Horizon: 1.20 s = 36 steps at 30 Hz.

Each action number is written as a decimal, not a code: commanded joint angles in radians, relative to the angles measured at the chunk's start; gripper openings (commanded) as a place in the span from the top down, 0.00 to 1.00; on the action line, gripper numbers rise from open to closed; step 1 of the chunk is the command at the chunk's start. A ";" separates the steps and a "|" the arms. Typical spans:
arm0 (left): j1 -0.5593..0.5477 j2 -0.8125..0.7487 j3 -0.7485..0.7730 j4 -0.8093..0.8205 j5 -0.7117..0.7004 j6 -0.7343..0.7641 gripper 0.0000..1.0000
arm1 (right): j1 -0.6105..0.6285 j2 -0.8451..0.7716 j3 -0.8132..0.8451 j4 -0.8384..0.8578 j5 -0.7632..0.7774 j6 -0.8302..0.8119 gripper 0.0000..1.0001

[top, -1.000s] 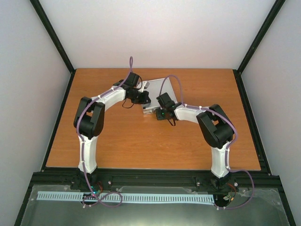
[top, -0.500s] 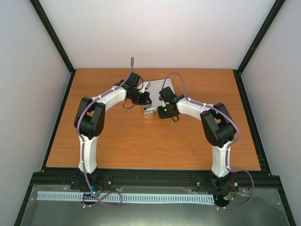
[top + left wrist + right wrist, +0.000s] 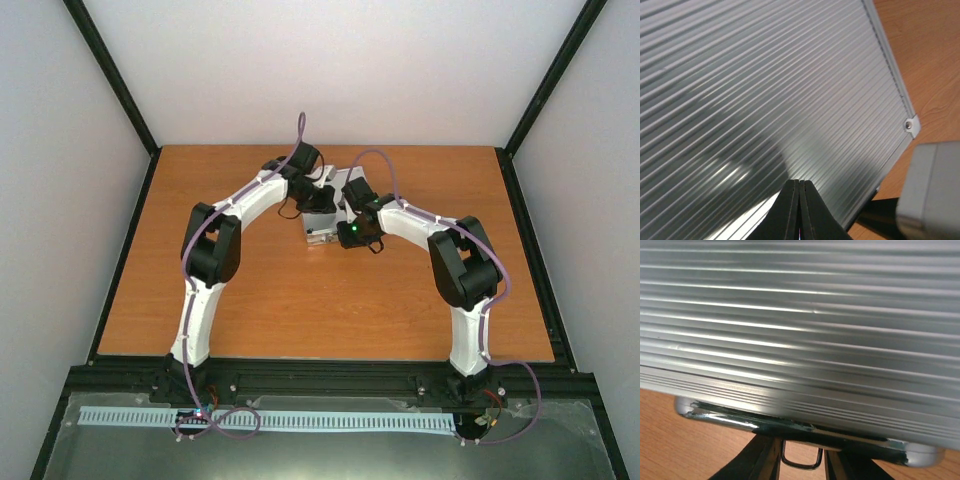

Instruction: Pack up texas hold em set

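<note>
The silver aluminium case [image 3: 318, 234] of the texas hold em set lies closed at mid-table, mostly covered by both wrists. Its ribbed lid [image 3: 765, 90] fills the left wrist view. My left gripper [image 3: 799, 182] is shut and empty, with its tips just over the lid near the right edge. From above, the left gripper [image 3: 322, 200] sits on the case's far left part. My right gripper [image 3: 801, 454] stands narrowly open at the case's chrome front edge [image 3: 720, 415], its fingers flanking a small wire latch loop [image 3: 801, 466]. Chips, buttons and cards are out of view.
Bare orange wooden tabletop [image 3: 300, 300] surrounds the case, bounded by black frame rails [image 3: 525, 230] and white walls. A blurred pale grey block [image 3: 935, 195] intrudes at the lower right of the left wrist view, beside the case's corner rivet [image 3: 910, 125].
The left arm has swung right and forward, bringing its gripper further over the lid. The right wrist has moved up against the case's front and its jaws have parted slightly.
</note>
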 commanded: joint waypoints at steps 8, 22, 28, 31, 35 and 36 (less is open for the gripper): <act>-0.027 0.071 0.030 -0.008 0.033 -0.028 0.99 | -0.008 0.046 0.094 0.003 -0.001 -0.018 0.81; -0.026 0.077 -0.204 0.067 0.027 -0.020 0.99 | -0.018 0.060 0.178 0.018 0.032 -0.008 0.87; -0.026 0.078 -0.225 0.071 0.023 -0.021 0.99 | -0.034 0.066 0.198 0.048 0.039 0.016 0.90; -0.026 0.080 -0.225 0.069 0.022 -0.021 0.99 | -0.042 0.085 0.225 0.055 0.037 0.013 0.94; -0.026 0.074 -0.240 0.069 0.016 -0.019 0.99 | -0.048 0.096 0.261 0.065 0.037 0.012 0.97; -0.026 0.073 -0.244 0.067 0.016 -0.019 0.99 | -0.049 0.096 0.265 0.067 0.037 0.014 0.97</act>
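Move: The right hand, fingers parted, is low at the closed case's front, with the small wire latch about 1 cm ahead between its fingertips, the chrome bar 1 cm ahead and level, and the lid's middle some 10 cm forward, 3 cm left and 3 cm up. For the shut left hand, the lid's middle is roughly 3 cm ahead, 1 cm right and 2 cm below; the wire latch is about 6 cm back, 5 cm right and 6 cm below. Right fingers close while pushing about 3 cm forward against the case front, left hand shifting rightward and down. ##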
